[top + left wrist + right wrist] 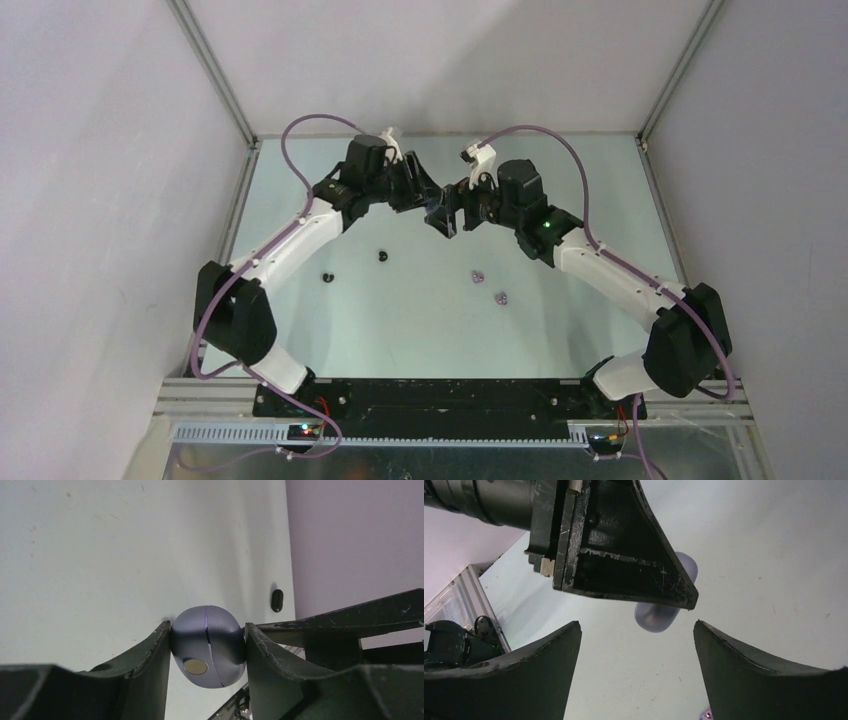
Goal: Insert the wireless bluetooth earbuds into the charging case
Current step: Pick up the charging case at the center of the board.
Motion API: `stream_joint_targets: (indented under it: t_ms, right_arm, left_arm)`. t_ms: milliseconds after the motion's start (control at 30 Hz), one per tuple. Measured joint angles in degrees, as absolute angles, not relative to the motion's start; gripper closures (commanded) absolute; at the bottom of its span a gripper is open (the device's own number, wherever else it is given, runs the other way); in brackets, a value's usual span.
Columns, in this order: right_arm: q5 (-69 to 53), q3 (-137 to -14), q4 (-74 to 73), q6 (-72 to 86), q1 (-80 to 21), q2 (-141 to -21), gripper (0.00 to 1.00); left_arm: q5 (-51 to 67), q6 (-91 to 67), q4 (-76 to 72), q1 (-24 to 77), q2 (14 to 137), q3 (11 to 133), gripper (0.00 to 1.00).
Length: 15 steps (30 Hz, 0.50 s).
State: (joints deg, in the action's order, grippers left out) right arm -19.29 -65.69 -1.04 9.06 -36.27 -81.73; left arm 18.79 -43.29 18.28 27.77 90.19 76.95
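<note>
The charging case (207,645) is a closed, rounded purple shell with a seam and a small round metal disc. My left gripper (207,640) is shut on it, one finger on each side, holding it above the table. In the right wrist view the case (655,618) shows partly behind a left finger (624,555), just ahead of my open right gripper (636,625), which holds nothing. In the top view the left gripper (425,195) and right gripper (446,216) meet at mid-back. Two black earbuds (381,255) (327,276) and two purple earbuds (478,275) (501,297) lie on the table.
The pale green table (420,330) is walled by pale purple panels at left, right and back. A small dark oblong mark (276,600) sits near the table's edge by the wall. One purple earbud (706,715) peeks beside the right finger.
</note>
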Motion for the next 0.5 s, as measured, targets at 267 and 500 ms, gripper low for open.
stream_joint_targets:
  t_ms: [267, 500]
  right_arm:
    - [-15.07, -65.43, -0.62, 9.69, -36.42, -82.19, 0.27]
    - [-13.28, -65.01, -0.21, 9.87, -36.51, -82.19, 0.47]
  left_arm:
    - [21.54, -45.67, 16.34, 28.97, 90.87, 76.44, 0.64]
    - [22.79, -46.22, 15.42, 29.47, 91.00, 76.44, 0.64]
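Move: The charging case, already pinched in the left fingers, lies about 3 cm ahead, 4 cm left and 2 cm below the right hand. The right hand's open fingers, its goal, are thus some 3 cm back, 4 cm right and 2 cm up from the left hand. On the table some 24 cm below the right hand, the nearer lilac earbud is 6 cm back and 7 cm right of that hand, the nearer black earbud 1 cm back and 15 cm left. Right fingers narrow, easing 1.5 cm forward towards the case, which the left brings 2 cm right and back. ##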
